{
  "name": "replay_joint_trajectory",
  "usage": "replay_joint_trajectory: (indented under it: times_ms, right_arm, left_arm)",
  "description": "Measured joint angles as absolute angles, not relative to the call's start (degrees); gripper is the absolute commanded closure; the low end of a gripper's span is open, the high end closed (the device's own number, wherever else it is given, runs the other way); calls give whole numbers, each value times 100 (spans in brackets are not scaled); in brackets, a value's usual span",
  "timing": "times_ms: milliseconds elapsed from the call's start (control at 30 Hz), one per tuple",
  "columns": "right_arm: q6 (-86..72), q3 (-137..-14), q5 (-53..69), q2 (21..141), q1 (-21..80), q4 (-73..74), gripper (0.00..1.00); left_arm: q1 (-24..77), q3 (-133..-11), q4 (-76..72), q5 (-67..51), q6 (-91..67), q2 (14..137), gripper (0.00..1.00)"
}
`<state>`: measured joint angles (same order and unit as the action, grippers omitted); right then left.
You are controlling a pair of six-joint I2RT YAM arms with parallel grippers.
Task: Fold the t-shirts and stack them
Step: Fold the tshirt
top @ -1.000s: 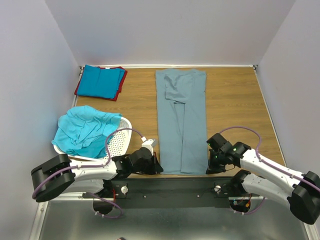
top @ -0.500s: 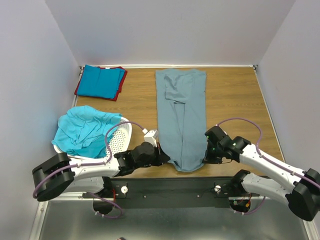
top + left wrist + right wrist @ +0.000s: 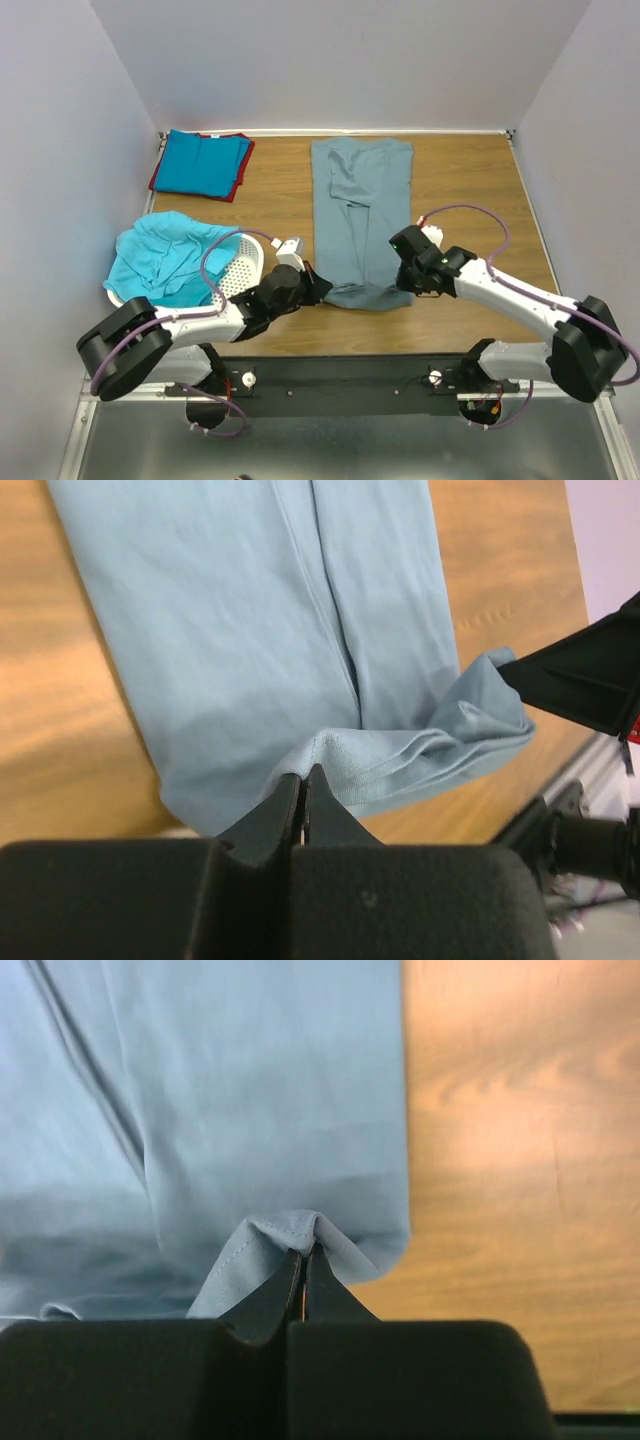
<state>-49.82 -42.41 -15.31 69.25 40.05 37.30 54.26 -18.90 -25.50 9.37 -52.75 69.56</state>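
Observation:
A long grey-blue t-shirt (image 3: 362, 200) lies folded lengthwise down the middle of the table. Its near hem is lifted and doubled back over the cloth. My left gripper (image 3: 318, 288) is shut on the hem's left corner (image 3: 330, 755). My right gripper (image 3: 404, 276) is shut on the hem's right corner (image 3: 300, 1228). A folded blue t-shirt (image 3: 203, 163) rests on a red one (image 3: 236, 186) at the back left. A turquoise t-shirt (image 3: 165, 260) is heaped in the basket.
The white perforated basket (image 3: 245, 272) stands at the near left, close beside my left arm. Bare wooden table (image 3: 470, 200) shows to the right of the grey-blue shirt. Grey walls enclose the table on three sides.
Both grippers have moved away from the near edge toward the back, carrying the grey-blue shirt's hem up and over the cloth. The shirt now looks shorter.

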Motion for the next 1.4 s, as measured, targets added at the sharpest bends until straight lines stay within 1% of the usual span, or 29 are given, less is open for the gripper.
replay_joint_trajectory:
  times_ms: [267,533,1067,1400]
  right_arm:
    - [-4565,-5334,-2517,8525,4005,3269,100]
    - [-4182,-6322,-3203,9596,3918,3092,99]
    - [-3577,-7124,-3487,10328,3140,2954,100]
    - [-3273,-7682,-3485,10934,2961,2816,100]
  left_arm:
    - [4477,-2355,-3503,803,-4576,7885,100]
    - [3721,-3094,-4160,327,-4049,9006,100]
    - [3026,-4342,-4497,-508,-3745,10285,100]
    - [2764,-4407,-4515,-574,-3833,10460,100]
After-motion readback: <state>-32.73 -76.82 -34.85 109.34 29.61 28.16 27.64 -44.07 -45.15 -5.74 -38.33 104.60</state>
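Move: Shut on the two hem corners of the blue-grey t-shirt, my hands stand about 18 cm apart. The middle of the shirt lying flat is some 27 cm ahead and 9 cm right of my left hand, 7 cm below it; from my right hand it is about 27 cm ahead, 9 cm left and 6 cm down. Its collar end is 30 cm beyond that. The laundry basket sits roughly 37 cm left of my left hand, 7 cm farther out. Keeping the hem pinched at both corners, I carry it forward with both hands together, about 21 cm and nearly level, over the flat part of the shirt towards the collar end, fast at first and slowing later. My left fingers tip up some 12 degrees; my right wrist rolls about 20 degrees, its fingertips swinging to the right. ##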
